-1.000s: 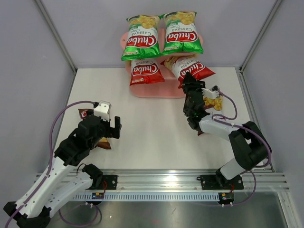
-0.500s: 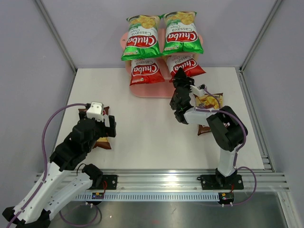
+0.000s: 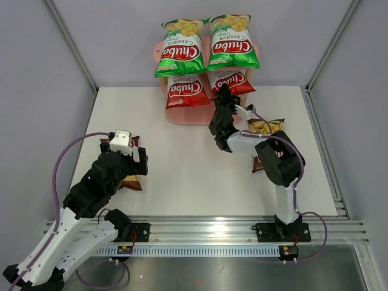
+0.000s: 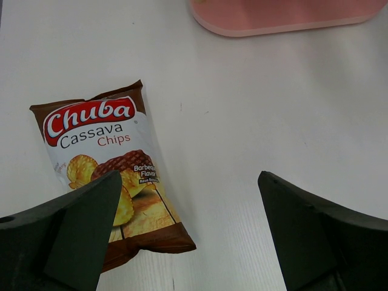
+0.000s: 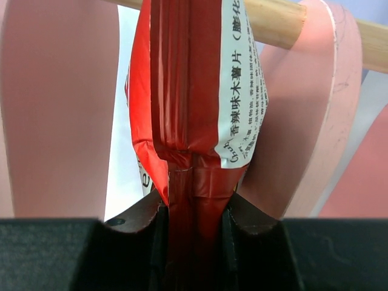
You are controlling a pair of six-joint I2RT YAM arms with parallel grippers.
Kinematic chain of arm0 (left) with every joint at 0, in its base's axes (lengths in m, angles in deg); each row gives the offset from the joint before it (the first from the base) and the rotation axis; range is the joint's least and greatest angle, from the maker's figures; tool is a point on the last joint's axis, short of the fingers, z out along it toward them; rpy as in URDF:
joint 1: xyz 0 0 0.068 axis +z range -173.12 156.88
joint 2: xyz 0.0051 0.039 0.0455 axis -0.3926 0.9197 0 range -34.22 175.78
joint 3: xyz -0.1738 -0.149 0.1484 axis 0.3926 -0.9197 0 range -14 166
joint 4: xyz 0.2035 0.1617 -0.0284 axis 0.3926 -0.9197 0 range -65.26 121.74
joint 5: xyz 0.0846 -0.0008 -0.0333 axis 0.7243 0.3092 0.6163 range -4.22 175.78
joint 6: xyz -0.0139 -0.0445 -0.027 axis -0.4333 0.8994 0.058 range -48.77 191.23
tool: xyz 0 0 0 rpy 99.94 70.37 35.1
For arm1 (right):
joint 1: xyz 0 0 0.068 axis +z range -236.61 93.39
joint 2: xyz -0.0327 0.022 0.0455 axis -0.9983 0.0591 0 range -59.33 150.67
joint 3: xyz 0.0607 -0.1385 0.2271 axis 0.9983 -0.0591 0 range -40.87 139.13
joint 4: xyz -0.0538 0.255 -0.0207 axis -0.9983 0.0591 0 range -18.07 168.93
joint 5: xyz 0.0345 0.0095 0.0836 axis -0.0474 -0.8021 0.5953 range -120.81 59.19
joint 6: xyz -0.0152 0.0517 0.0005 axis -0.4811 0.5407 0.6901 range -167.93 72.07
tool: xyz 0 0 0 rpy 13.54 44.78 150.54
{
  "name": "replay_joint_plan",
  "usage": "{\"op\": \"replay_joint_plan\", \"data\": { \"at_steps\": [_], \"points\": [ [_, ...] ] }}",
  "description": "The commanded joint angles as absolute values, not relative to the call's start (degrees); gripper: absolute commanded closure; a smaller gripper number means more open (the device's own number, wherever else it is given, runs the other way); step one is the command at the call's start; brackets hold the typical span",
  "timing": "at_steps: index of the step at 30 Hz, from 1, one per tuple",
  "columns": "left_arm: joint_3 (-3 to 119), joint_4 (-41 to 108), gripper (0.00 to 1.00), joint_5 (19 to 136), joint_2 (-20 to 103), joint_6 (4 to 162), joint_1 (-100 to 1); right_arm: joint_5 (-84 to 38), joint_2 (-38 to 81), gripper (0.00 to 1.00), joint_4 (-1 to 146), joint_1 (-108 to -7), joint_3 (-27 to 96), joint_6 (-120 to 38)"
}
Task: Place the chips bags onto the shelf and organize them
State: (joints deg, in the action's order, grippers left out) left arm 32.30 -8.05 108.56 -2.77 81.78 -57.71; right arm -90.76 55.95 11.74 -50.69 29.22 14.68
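Observation:
The pink shelf (image 3: 193, 115) stands at the table's far edge. Two green chips bags (image 3: 179, 47) (image 3: 233, 41) lie on its top board. One red bag (image 3: 185, 91) rests on the middle board. Beside it is a second red bag (image 3: 233, 81), and my right gripper (image 3: 222, 103) is shut on its bottom seam. In the right wrist view that red bag (image 5: 194, 91) stands edge-on between pink boards (image 5: 60, 109), pinched at my right gripper (image 5: 194, 224). My left gripper (image 4: 191, 236) hangs open over a brown bag (image 4: 106, 176), touching nothing. In the top view my left gripper (image 3: 138, 162) hides part of this bag (image 3: 130, 180).
Another brown bag (image 3: 267, 128) lies on the table right of my right arm, partly under its cable. A wooden shelf post (image 5: 273, 21) crosses behind the held bag. The shelf's bottom board (image 4: 285, 15) shows at the far edge of the left wrist view.
My right gripper has carried the red bag left and toward the shelf, so it now sits straighter beside the other red bag. The left arm drew back slightly, then held still.

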Motion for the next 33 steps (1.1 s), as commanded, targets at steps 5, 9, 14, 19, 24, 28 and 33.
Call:
{"op": "replay_joint_plan", "data": {
  "at_steps": [5,9,14,19,24,28,33],
  "points": [
    [32.1,-5.9,0.01,108.9,-3.2,82.0,-57.7,-100.2,59.1,0.91,15.0,-49.6,33.5,12.8],
    [32.0,-6.0,0.01,108.9,-3.3,82.0,-57.7,-100.3,61.7,0.90,13.8,-49.4,36.3,12.1],
    [31.8,-5.8,0.01,108.7,-3.3,82.0,-57.7,-99.3,63.5,0.87,11.9,-49.4,37.9,10.3],
    [31.8,-5.8,0.01,108.5,-3.1,82.0,-57.7,-97.6,61.8,0.68,8.4,-49.4,34.6,9.3],
    [31.8,-5.9,0.01,108.9,-3.1,82.0,-57.7,-96.1,59.2,0.44,6.2,-49.4,31.9,7.6],
    [31.9,-6.0,0.01,109.2,-3.0,82.0,-57.7,-94.7,57.3,0.32,5.5,-49.4,30.2,6.9],
    [31.8,-6.1,0.01,109.4,-2.6,82.1,-57.7,-93.0,55.3,0.13,3.8,-49.4,28.0,6.4]
  ]
}}
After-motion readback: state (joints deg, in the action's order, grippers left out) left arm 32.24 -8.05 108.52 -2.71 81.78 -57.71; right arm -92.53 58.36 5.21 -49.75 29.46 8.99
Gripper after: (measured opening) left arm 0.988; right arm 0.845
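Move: The right hand still pinches the near end of a red chips bag. The right half of the middle shelf, where the bag goes, centres about 8 cm ahead, 1 cm to the right and 2 cm below. The other red bag lies roughly 8 cm ahead and 13 cm to the left, about level; the right green bag is some 9 cm ahead, 1 cm right and 14 cm higher. From the left hand that place is about 38 cm ahead and 31 cm to the right, near its own height. The right hand eases the red bag the last 1.5 cm or so forward into the gap under the right green bag, dipping slightly and turning its wrist a few degrees clockwise while the fingers keep their grip on the near end. Then the fingers spread from about a third open to nearly wide, releasing the pinch, as the hand backs out about 2 cm towards the robot, sinking a little more at first and then rising again, with the lower finger still close against the bag. ##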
